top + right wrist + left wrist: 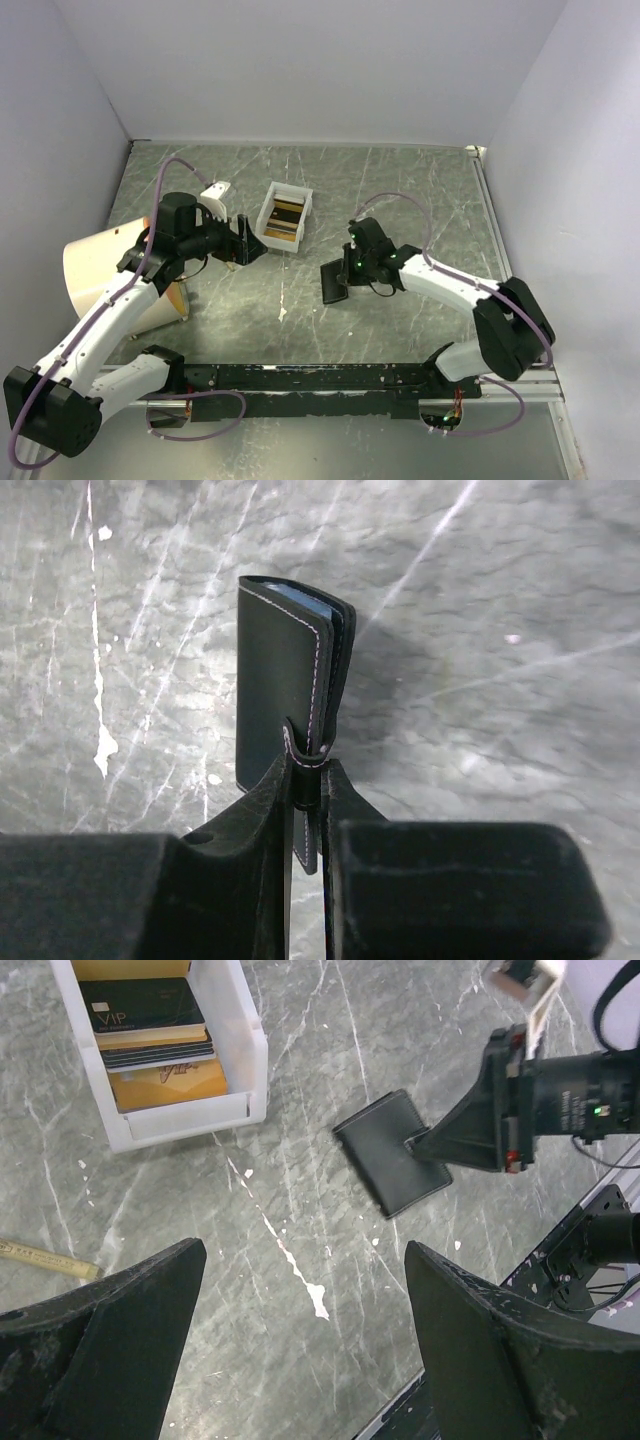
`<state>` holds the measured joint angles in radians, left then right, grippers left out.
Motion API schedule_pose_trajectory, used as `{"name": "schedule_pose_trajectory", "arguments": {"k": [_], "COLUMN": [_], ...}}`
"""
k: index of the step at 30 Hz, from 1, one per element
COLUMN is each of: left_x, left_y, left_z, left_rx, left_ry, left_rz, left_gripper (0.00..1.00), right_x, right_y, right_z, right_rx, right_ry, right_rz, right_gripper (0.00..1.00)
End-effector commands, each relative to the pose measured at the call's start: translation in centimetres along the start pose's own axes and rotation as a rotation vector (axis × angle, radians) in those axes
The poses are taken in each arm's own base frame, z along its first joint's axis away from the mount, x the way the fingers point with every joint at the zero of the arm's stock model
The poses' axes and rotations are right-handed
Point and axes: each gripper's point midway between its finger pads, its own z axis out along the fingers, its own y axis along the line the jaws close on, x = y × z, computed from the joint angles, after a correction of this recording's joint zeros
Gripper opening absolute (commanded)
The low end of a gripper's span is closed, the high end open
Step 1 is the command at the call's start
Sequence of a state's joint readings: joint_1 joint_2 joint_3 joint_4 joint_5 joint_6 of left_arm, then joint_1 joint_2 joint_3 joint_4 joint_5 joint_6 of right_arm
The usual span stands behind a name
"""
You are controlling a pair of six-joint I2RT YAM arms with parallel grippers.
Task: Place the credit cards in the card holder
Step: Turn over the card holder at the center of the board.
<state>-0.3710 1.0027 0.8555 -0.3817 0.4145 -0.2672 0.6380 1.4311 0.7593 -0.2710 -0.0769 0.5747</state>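
Note:
The credit cards (pixel 150 1035), gold-tan and dark, lie stacked inside a white box (pixel 190 1120), which the top view shows as the white box (pixel 285 215) at mid-table. The card holder (pixel 285 680) is black and folded nearly closed, with a sliver of pale blue at its top edge. My right gripper (pixel 310 780) is shut on the holder's near edge. From above, the card holder (pixel 335 282) sits just left of the right gripper (pixel 352 272). My left gripper (pixel 305 1340) is open over bare table, left of the box, as the left gripper (pixel 243 242) shows from above.
A cream cone-shaped object (pixel 100 270) stands at the left edge beside my left arm. A thin yellow stick (pixel 45 1257) lies on the table near the left gripper. A black rail (pixel 320 378) runs along the near edge. Walls close in on three sides.

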Motion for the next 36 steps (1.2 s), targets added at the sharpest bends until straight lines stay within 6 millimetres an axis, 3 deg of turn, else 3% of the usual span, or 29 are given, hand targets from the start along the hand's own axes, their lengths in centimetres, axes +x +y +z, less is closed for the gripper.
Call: {"name": "schedule_pose_trajectory", "arguments": {"k": [1, 10, 16, 22, 27, 32, 36], "left_x": [-0.1, -0.7, -1.7, -2.9, -3.5, -3.7, -3.6], "left_y": [-0.1, 0.3, 1.3, 2.2, 2.4, 2.8, 2.9], "left_z": [0.0, -0.7, -2.0, -3.5, -4.3, -4.6, -4.5], "left_rx": [0.002, -0.041, -0.13, -0.217, -0.244, -0.273, -0.275], "left_ry": [-0.002, -0.032, -0.087, -0.156, -0.204, -0.217, -0.214], "left_rz": [0.016, 0.033, 0.036, 0.034, 0.035, 0.026, 0.014], "left_gripper": [0.93, 0.93, 0.94, 0.94, 0.95, 0.94, 0.93], "right_x": [-2.3, -4.8, -4.2, -2.3, 0.1, 2.2, 3.0], "right_y": [-2.2, -8.2, -9.9, -9.7, -6.6, 0.2, 4.3], "right_z": [-3.5, -9.8, -10.2, -9.2, -6.1, -2.5, -1.1], "right_rx": [0.181, 0.656, 0.808, 0.932, 0.861, 0.609, 0.458], "right_ry": [-0.056, -0.046, 0.042, 0.142, 0.203, 0.211, 0.193], "right_rz": [-0.031, -0.063, -0.119, -0.225, -0.318, -0.365, -0.377], "right_gripper": [0.07, 0.1, 0.11, 0.13, 0.15, 0.27, 0.35]}}
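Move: The right hand already pinches the card holder by its strap edge; its middle is some 2 cm left and 1 cm below the grip. It is taken to a spot on the board about 3 cm to this hand's right, 5 cm back and 4 cm below. The white card box stands roughly 16 cm ahead and 12 cm left. From the left hand, the card holder is about 16 cm right, 2 cm back and 18 cm below. Right hand lifts card holder, swings 12 cm right, rolling 50 degrees, sinks, releases, reverses; left hand shifts leftward. ##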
